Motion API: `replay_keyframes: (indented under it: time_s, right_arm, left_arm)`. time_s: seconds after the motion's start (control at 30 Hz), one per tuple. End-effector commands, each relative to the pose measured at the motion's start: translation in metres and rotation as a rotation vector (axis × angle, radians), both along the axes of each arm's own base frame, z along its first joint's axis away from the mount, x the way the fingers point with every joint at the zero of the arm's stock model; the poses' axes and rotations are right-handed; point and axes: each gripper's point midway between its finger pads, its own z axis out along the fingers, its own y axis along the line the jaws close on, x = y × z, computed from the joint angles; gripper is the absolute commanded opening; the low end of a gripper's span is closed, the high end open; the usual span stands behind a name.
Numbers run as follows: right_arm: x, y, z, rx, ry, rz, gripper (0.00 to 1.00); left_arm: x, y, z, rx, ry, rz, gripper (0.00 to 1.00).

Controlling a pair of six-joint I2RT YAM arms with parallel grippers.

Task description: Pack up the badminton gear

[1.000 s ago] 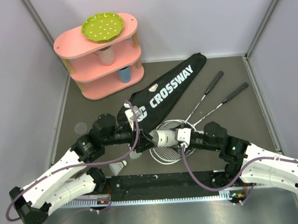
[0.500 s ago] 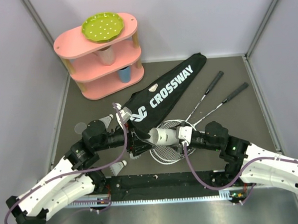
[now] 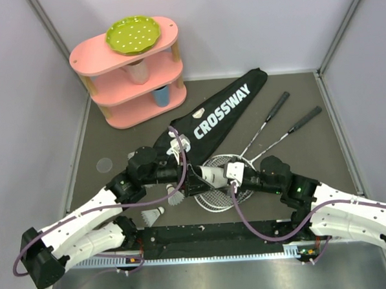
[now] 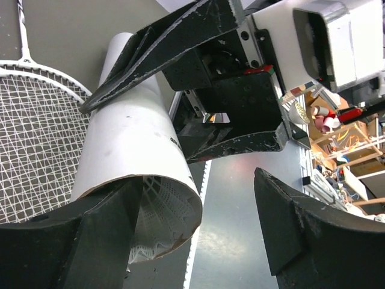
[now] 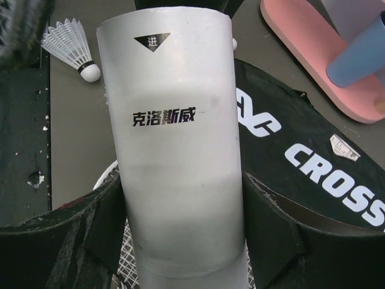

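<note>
My right gripper [image 5: 180, 198] is shut on the white tube [image 5: 174, 138], holding it level above the two racket heads [image 3: 225, 193]. At the tube's [image 3: 210, 176] open mouth, my left gripper [image 3: 193, 181] stands open, one finger just inside the rim. A white shuttlecock [image 4: 165, 208] sits inside the tube [image 4: 129, 138], clear of my left gripper [image 4: 198, 232]. Two more shuttlecocks [image 3: 176, 198] [image 3: 153, 215] lie on the table near the left arm. The black CROSSWAY bag [image 3: 217, 114] lies flat behind, and the racket handles [image 3: 278, 106] [image 3: 307, 118] point to the back right.
A pink three-tier shelf [image 3: 131, 70] stands at the back left with a green dotted plate [image 3: 132, 33] on top and cups [image 3: 161, 94] on its lower tiers. Grey walls close in the table on three sides. A black rail [image 3: 210, 234] runs along the near edge.
My left gripper swung right to the tube's mouth and opened, and a shuttlecock now lies inside the tube. The right arm kept its grip and shifted the tube slightly left.
</note>
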Motion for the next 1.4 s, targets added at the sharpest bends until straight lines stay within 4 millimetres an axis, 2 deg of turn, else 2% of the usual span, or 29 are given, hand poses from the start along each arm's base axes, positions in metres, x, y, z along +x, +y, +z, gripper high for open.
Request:
replay_keyframes:
  time_s: [0.0,0.17,0.2,0.23,0.3,0.33,0.4,0.43,0.47,0.53,0.57,0.6,0.7,0.87,0.93,0.97,1.03,1.17,1.37]
  right_arm:
    - [0.0,0.01,0.048,0.137,-0.069,0.019,0.19]
    - [0.011,0.001,0.037,0.11,-0.067,-0.063,0.19]
    - [0.012,0.0,0.032,0.108,-0.066,-0.071,0.19]
    - [0.014,-0.002,0.033,0.113,-0.072,-0.087,0.2]
    - [0.019,-0.005,0.033,0.114,-0.076,-0.124,0.2]
    - [0.027,-0.01,0.034,0.115,-0.073,-0.176,0.2]
    - [0.034,-0.014,0.033,0.113,-0.072,-0.226,0.21]
    - [0.041,-0.019,0.034,0.122,-0.067,-0.28,0.21]
    - [0.043,-0.021,0.035,0.132,-0.066,-0.3,0.21]
    - [0.044,-0.024,0.033,0.143,-0.061,-0.319,0.22]
    - [0.044,-0.024,0.035,0.154,-0.063,-0.317,0.22]
    - [0.042,-0.025,0.038,0.167,-0.07,-0.312,0.23]
    - [0.04,-0.029,0.047,0.195,-0.083,-0.312,0.24]
    - [0.032,-0.032,0.052,0.231,-0.086,-0.283,0.24]
    - [0.03,-0.033,0.056,0.247,-0.092,-0.278,0.24]
    - [0.03,-0.034,0.057,0.249,-0.095,-0.278,0.24]
    - [0.03,-0.034,0.062,0.257,-0.103,-0.277,0.24]
    - [0.028,-0.033,0.062,0.265,-0.108,-0.265,0.24]
    - [0.026,-0.035,0.06,0.26,-0.1,-0.256,0.24]
  left_arm:
    - [-0.001,0.007,0.037,-0.112,-0.117,0.037,0.8]
    - [0.011,0.038,0.044,-0.032,-0.174,0.215,0.81]
    - [0.011,0.048,0.052,-0.04,-0.192,0.261,0.81]
    - [0.027,0.065,0.045,0.017,-0.18,0.397,0.77]
    - [0.039,0.095,0.049,0.031,-0.144,0.582,0.69]
    - [0.057,0.128,0.037,0.118,-0.104,0.791,0.65]
    - [0.06,0.153,0.027,0.161,-0.043,0.921,0.61]
    - [0.06,0.16,0.012,0.223,-0.028,0.943,0.61]
    - [0.059,0.16,0.002,0.261,-0.021,0.938,0.61]
    - [0.058,0.157,-0.031,0.391,0.038,0.916,0.61]
    - [0.051,0.154,-0.048,0.454,0.087,0.881,0.58]
    - [0.049,0.153,-0.069,0.551,0.134,0.866,0.57]
    - [0.043,0.157,-0.112,0.716,0.194,0.879,0.57]
    - [0.032,0.14,-0.134,0.831,0.121,0.85,0.61]
    - [0.03,0.142,-0.138,0.914,0.064,0.853,0.64]
    - [0.029,0.142,-0.146,0.983,0.057,0.862,0.64]
    - [0.029,0.145,-0.146,1.069,-0.001,0.877,0.65]
    - [0.032,0.141,-0.169,1.226,-0.067,0.877,0.61]
    - [0.046,0.128,-0.183,1.25,-0.136,0.897,0.55]
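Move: The left hand is at the tube's open mouth, whose middle is some 3 cm ahead of it. The shuttlecock it goes for next lies on the table about 5 cm ahead, 12 cm left and 23 cm below. From that one, a near shuttlecock lies 8 cm left and 7 cm back, a far one 9 cm left and 6 cm ahead, and the racket heads 19 cm right and 3 cm ahead. From the right hand, the target is roughly 19 cm left, 1 cm ahead and 18 cm below. The left hand backs out of the tube's mouth, rising about 5 cm as it swings some 13 cm left and a little forward, then drops steeply by about 24 cm towards the shuttlecock beside the rackets, its wrist turning so the fingers go from pointing right to pointing down and forward, still open but somewhat narrower. The right hand keeps its grip on the tube and carries it a few centimetres up, right and forward, turning clockwise and lifting the mouth slightly. ##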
